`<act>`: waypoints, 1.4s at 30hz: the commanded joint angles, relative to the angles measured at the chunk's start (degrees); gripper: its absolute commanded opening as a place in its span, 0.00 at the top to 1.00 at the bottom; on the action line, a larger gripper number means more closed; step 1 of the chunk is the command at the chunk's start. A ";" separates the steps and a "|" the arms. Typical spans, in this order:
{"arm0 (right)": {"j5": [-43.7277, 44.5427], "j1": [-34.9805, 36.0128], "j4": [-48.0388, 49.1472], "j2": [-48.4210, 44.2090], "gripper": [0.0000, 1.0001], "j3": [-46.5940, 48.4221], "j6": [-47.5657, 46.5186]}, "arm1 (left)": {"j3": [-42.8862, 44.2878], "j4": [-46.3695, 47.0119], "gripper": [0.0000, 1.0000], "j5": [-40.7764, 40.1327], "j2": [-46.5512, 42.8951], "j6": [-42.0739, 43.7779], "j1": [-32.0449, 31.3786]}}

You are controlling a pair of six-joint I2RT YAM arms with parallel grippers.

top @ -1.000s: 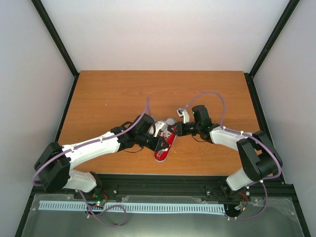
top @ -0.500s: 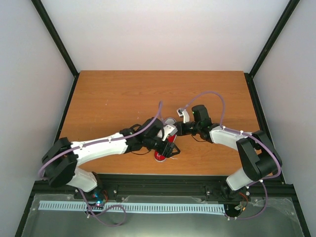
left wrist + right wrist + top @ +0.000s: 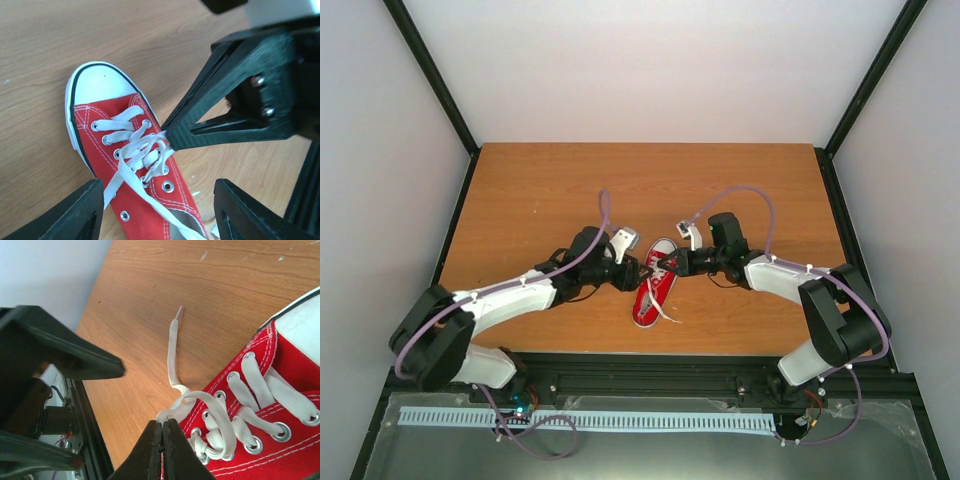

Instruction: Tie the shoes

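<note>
A small red sneaker (image 3: 653, 292) with a white toe cap lies mid-table, toe pointing away. My right gripper (image 3: 665, 266) is shut on a loop of its white lace (image 3: 200, 400) at the shoe's left side; the wrist view shows the fingertips (image 3: 163, 426) pinched together on the lace. My left gripper (image 3: 638, 270) is open just left of the shoe and holds nothing. In its view the sneaker (image 3: 145, 215) lies between its spread fingers (image 3: 65, 215), with the right gripper's tip (image 3: 171, 140) on the lace knot. One loose lace end (image 3: 172, 347) lies on the wood.
The wooden table (image 3: 540, 190) is walled by white panels at the left, back and right. A black rail (image 3: 650, 365) runs along the near edge by the arm bases. A second lace end (image 3: 668, 316) trails beside the shoe's heel.
My left gripper swung right over the shoe, then drew back left and now stands open beside it. The right gripper has stayed shut on the lace in place.
</note>
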 commanded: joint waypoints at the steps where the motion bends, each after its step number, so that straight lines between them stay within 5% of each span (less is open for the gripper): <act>1: -1.96 0.35 1.91 -1.67 0.97 0.22 1.64 | 0.18 10.79 0.38 2.75 3.74 6.65 0.45; 11: -2.18 0.35 1.10 -2.16 0.97 0.54 2.33 | 3.24 9.89 0.52 7.13 9.30 12.28 0.45; 27: -2.14 0.37 0.05 -2.39 0.97 0.94 3.23 | 4.76 10.37 0.53 6.74 13.67 14.13 0.03; 37: -2.23 0.38 -0.33 -2.13 0.97 0.95 3.16 | 5.59 11.16 0.70 4.75 14.92 13.77 -1.02; 42: -1.53 0.34 -1.29 -2.44 0.97 0.95 2.70 | 5.42 11.12 0.92 2.32 14.70 12.63 -1.22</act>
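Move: The lace loop, pinched in the shut right fingertips above the red shoe, lies about 4 cm to the left hand's right, 1 cm ahead and 4 cm lower. From the right hand, the loop is just below the tips, 1 cm back. The shoe's white toe cap is some 6 cm ahead of the left hand and 4 cm to its right, 9 cm down; a loose lace tail trails over the heel, 6 cm back and 3 cm right. The lace held beneath the right fingertips is what the left hand moves in on: down and to the right by about 4 cm each, drifting slightly forward and turning some 10 degrees clockwise. There its open fingers narrow around the lace to nearly shut, close against the right tips. The right hand keeps its pinch, easing up about 1 cm. ##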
